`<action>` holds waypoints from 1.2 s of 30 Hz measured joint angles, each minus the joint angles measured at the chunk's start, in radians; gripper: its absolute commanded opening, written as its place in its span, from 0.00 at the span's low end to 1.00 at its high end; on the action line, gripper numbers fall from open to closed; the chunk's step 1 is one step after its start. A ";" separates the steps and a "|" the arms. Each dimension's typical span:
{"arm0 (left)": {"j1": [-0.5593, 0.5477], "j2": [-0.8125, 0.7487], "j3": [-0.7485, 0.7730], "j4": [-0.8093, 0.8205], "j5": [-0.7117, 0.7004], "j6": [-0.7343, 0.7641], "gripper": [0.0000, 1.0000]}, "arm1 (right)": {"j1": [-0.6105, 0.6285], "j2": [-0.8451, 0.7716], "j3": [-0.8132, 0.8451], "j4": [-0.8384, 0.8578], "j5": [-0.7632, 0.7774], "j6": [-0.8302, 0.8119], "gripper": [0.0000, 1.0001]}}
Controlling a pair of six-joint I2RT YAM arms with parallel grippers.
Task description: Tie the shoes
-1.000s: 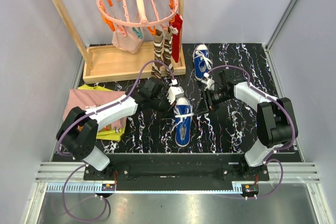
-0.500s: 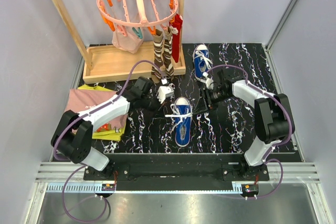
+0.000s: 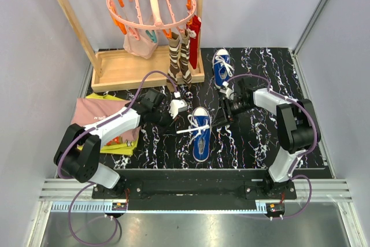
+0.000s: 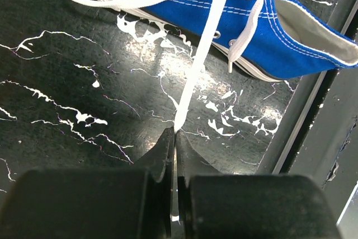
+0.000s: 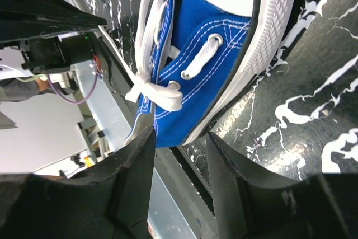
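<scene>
Two blue shoes with white laces lie on the black marbled table. The near shoe (image 3: 200,134) (image 4: 279,20) (image 5: 210,32) lies between the arms; the far shoe (image 3: 221,67) lies behind it. My left gripper (image 3: 171,121) (image 4: 174,136) is just left of the near shoe, shut on one white lace (image 4: 197,74) that runs taut from its tips to the shoe's crossing. My right gripper (image 3: 225,111) (image 5: 179,144) hangs at the shoe's right side, open, with nothing between its fingers (image 5: 130,177). A knotted lace loop (image 5: 154,90) sits just beyond them.
A wooden rack (image 3: 133,67) stands at the back left with a pink round peg hanger (image 3: 151,1) and hanging socks (image 3: 180,56). Folded clothes (image 3: 104,121) lie at the left edge. The table's front rail (image 3: 191,186) runs by the arm bases.
My left gripper has drawn back to the left, away from the near shoe, pulling the lace out with it. The right jaws have spread a little wider beside the shoe.
</scene>
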 measured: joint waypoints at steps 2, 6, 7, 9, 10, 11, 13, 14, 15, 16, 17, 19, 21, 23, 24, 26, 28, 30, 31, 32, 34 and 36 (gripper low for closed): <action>0.001 0.000 0.000 -0.001 0.000 0.005 0.00 | 0.002 0.012 0.000 0.011 -0.008 0.014 0.50; 0.003 0.000 -0.008 0.000 0.000 0.008 0.00 | 0.014 0.025 0.000 0.042 -0.021 0.051 0.50; 0.003 0.000 -0.010 0.000 0.000 0.008 0.00 | 0.020 0.027 0.000 0.051 -0.024 0.061 0.50; 0.003 0.000 -0.011 0.001 0.000 0.008 0.00 | 0.032 0.032 0.000 0.071 -0.031 0.077 0.49; 0.003 0.000 -0.011 0.002 0.000 0.008 0.00 | 0.037 0.035 0.000 0.081 -0.034 0.085 0.49; 0.003 0.000 -0.011 0.002 0.000 0.008 0.00 | 0.043 0.039 0.000 0.090 -0.035 0.093 0.49; 0.003 0.001 -0.011 0.003 0.000 0.007 0.00 | 0.049 0.047 0.000 0.106 -0.039 0.105 0.48; 0.003 0.001 -0.011 0.003 0.000 0.007 0.00 | 0.051 0.051 0.000 0.116 -0.040 0.111 0.48; 0.003 0.001 -0.011 0.003 0.000 0.008 0.00 | 0.053 0.054 0.000 0.121 -0.040 0.116 0.47; 0.003 0.002 -0.011 0.004 0.000 0.007 0.00 | 0.055 0.058 0.000 0.126 -0.040 0.122 0.45; 0.003 0.002 -0.011 0.005 0.000 0.007 0.00 | 0.056 0.061 0.000 0.133 -0.040 0.127 0.43; 0.003 0.006 -0.011 0.010 0.000 0.007 0.00 | 0.058 0.067 0.001 0.143 -0.041 0.135 0.39; 0.003 0.011 -0.011 0.012 0.000 0.007 0.00 | 0.059 0.069 0.001 0.149 -0.041 0.143 0.30; 0.003 0.017 -0.011 0.014 0.000 0.007 0.05 | 0.059 0.069 0.002 0.154 -0.042 0.149 0.11; 0.004 0.019 -0.011 0.015 0.000 0.007 0.10 | 0.059 0.069 0.002 0.157 -0.042 0.151 0.05; 0.008 0.022 -0.011 0.018 0.002 0.004 0.26 | 0.059 0.068 0.002 0.163 -0.043 0.156 0.00; 0.023 0.022 -0.011 0.026 0.014 0.000 0.38 | 0.059 0.068 0.002 0.164 -0.042 0.162 0.00; 0.055 0.021 -0.013 0.050 0.039 -0.022 0.48 | 0.059 0.063 0.002 0.164 -0.042 0.165 0.00; 0.074 0.019 -0.013 0.068 0.053 -0.034 0.49 | 0.059 0.060 0.001 0.164 -0.042 0.166 0.00; 0.092 0.016 -0.013 0.089 0.062 -0.042 0.50 | 0.059 0.056 0.001 0.164 -0.041 0.166 0.00; 0.119 0.010 -0.007 0.121 0.079 -0.039 0.52 | 0.059 0.048 -0.002 0.164 -0.041 0.166 0.00; 0.126 0.011 0.017 0.124 0.105 0.009 0.57 | 0.059 0.041 -0.005 0.164 -0.040 0.166 0.00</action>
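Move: The right hand, open, stands just right of the shoe. The lace by the knot on its laces is about 3 cm left of it, 1 cm ahead and 1 cm lower. The shoe's middle lies some 5 cm left of that hand, 4 cm back and 4 cm lower, and its toe cap 5 cm left, 5 cm ahead and 3 cm lower. From the left hand, already gripping the lace end, the knot is about 10 cm right, 2 cm ahead and roughly level. Leftward, about 3 cm and dipping slightly, the right hand slides in to the knot on top of the shoe and shuts its fingers, pinching the lace there. The left hand holds its lace end taut in place meanwhile, then opens halfway, lets go and leaves forward and up, some 4 cm forward, away from the lace. ##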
